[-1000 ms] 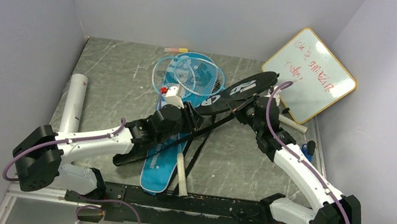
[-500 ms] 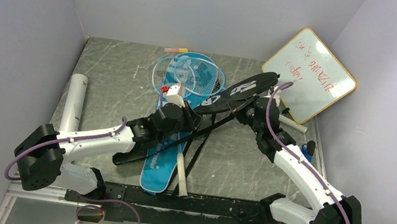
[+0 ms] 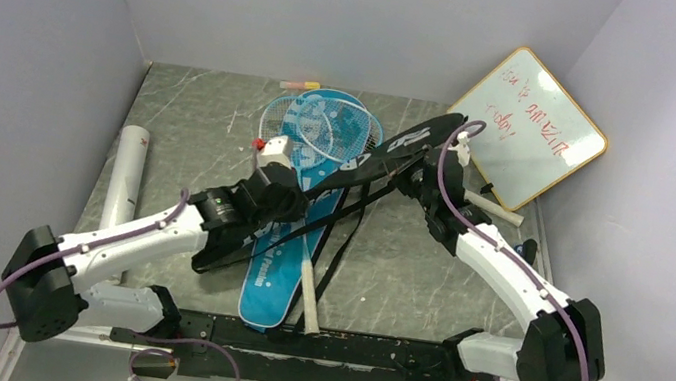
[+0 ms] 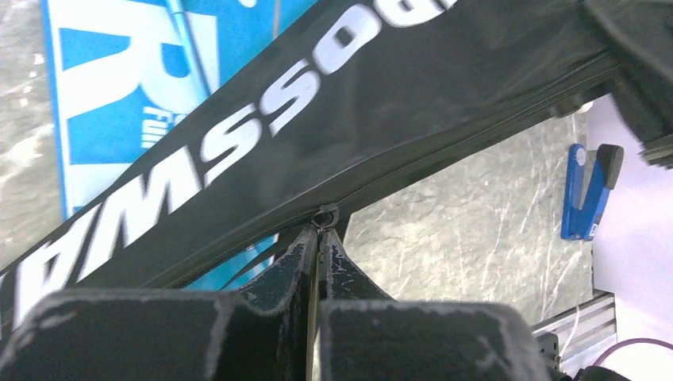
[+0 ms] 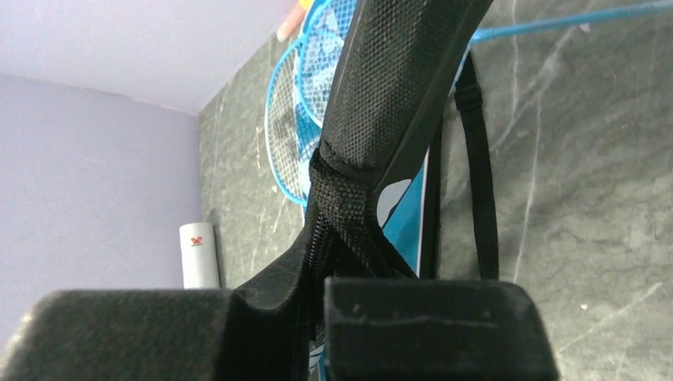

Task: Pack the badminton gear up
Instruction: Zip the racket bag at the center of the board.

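The black bag with white lettering hangs tilted between both arms, its far end raised toward the whiteboard. My left gripper is shut on the bag's small metal zipper pull, and its fingertips are pressed together under the zipper line. My right gripper is shut on the black bag's woven strap. The blue bag lies flat beneath. Light-blue rackets rest on its far end. No shuttlecocks show.
An orange-rimmed whiteboard leans in the back right corner. A long white tube lies along the left wall. A white racket grip lies by the blue bag, and a blue clip lies near the right wall.
My left gripper closed on the zipper pull and moved left and away. My right arm moved slightly, keeping the black bag's far end at about the same height.
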Robot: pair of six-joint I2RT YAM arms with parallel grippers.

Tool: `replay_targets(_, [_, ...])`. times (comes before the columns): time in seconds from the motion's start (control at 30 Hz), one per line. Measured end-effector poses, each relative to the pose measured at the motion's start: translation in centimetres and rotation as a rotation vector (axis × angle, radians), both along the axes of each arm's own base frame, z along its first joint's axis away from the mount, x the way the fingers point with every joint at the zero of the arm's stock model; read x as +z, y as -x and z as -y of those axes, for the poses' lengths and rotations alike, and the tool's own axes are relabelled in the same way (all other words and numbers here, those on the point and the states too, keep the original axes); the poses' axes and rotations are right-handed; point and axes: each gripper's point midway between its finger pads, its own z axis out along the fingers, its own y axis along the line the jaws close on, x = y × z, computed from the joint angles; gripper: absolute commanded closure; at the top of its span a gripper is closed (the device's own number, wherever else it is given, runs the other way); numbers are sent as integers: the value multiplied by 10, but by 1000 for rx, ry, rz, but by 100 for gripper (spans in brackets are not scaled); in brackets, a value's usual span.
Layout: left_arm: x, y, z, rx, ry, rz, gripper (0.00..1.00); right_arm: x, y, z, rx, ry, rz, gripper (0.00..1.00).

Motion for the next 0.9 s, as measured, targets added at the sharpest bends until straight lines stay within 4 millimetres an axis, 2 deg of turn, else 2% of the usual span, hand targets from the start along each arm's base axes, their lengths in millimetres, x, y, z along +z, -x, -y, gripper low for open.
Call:
replay_targets(0.17, [-1,7,-22,-12,-27,-36,95,20,-20,5,-20,14,46,100])
replay_targets(0.33, [-26,23,-42,-37,-61,-103,95,30,-54,18,-44,38,70,100])
replay_targets(0.47, [-48,37,-53,-61,-86,-166,95,28,-83,22,-28,54,61,100])
replay_targets(0.63, [-60,48,-57,-104,-116,-207,95,26,-116,25,6,52,53,100])
replay_targets(0.9, [-64,58,-68,-130,-154,-221,95,21,-147,64,-14,39,48,100])
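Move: The left hand already pinches the zipper pull; the black bag's narrow end, to which the pull is to run, lies about 21 cm to its left, 16 cm back and 15 cm below. The blue bag's middle is roughly 17 cm below it, 2 cm left and 1 cm back. From the right hand, still gripping the webbing near the wide end, the pull is about 18 cm left, 9 cm back and 3 cm below; the blue racket heads are some 14 cm left, 8 cm forward and 18 cm down. The right hand keeps its grip on the webbing and hauls the black bag about 15 cm forward, rising a little at first and drawing off to the right towards the whiteboard late on. Against it the left hand keeps the zipper pull pinched and goes first left, then back and down as well, some 11 cm in all over the blue bag, fingers tipping down by about 15 degrees and easing off at the end. ##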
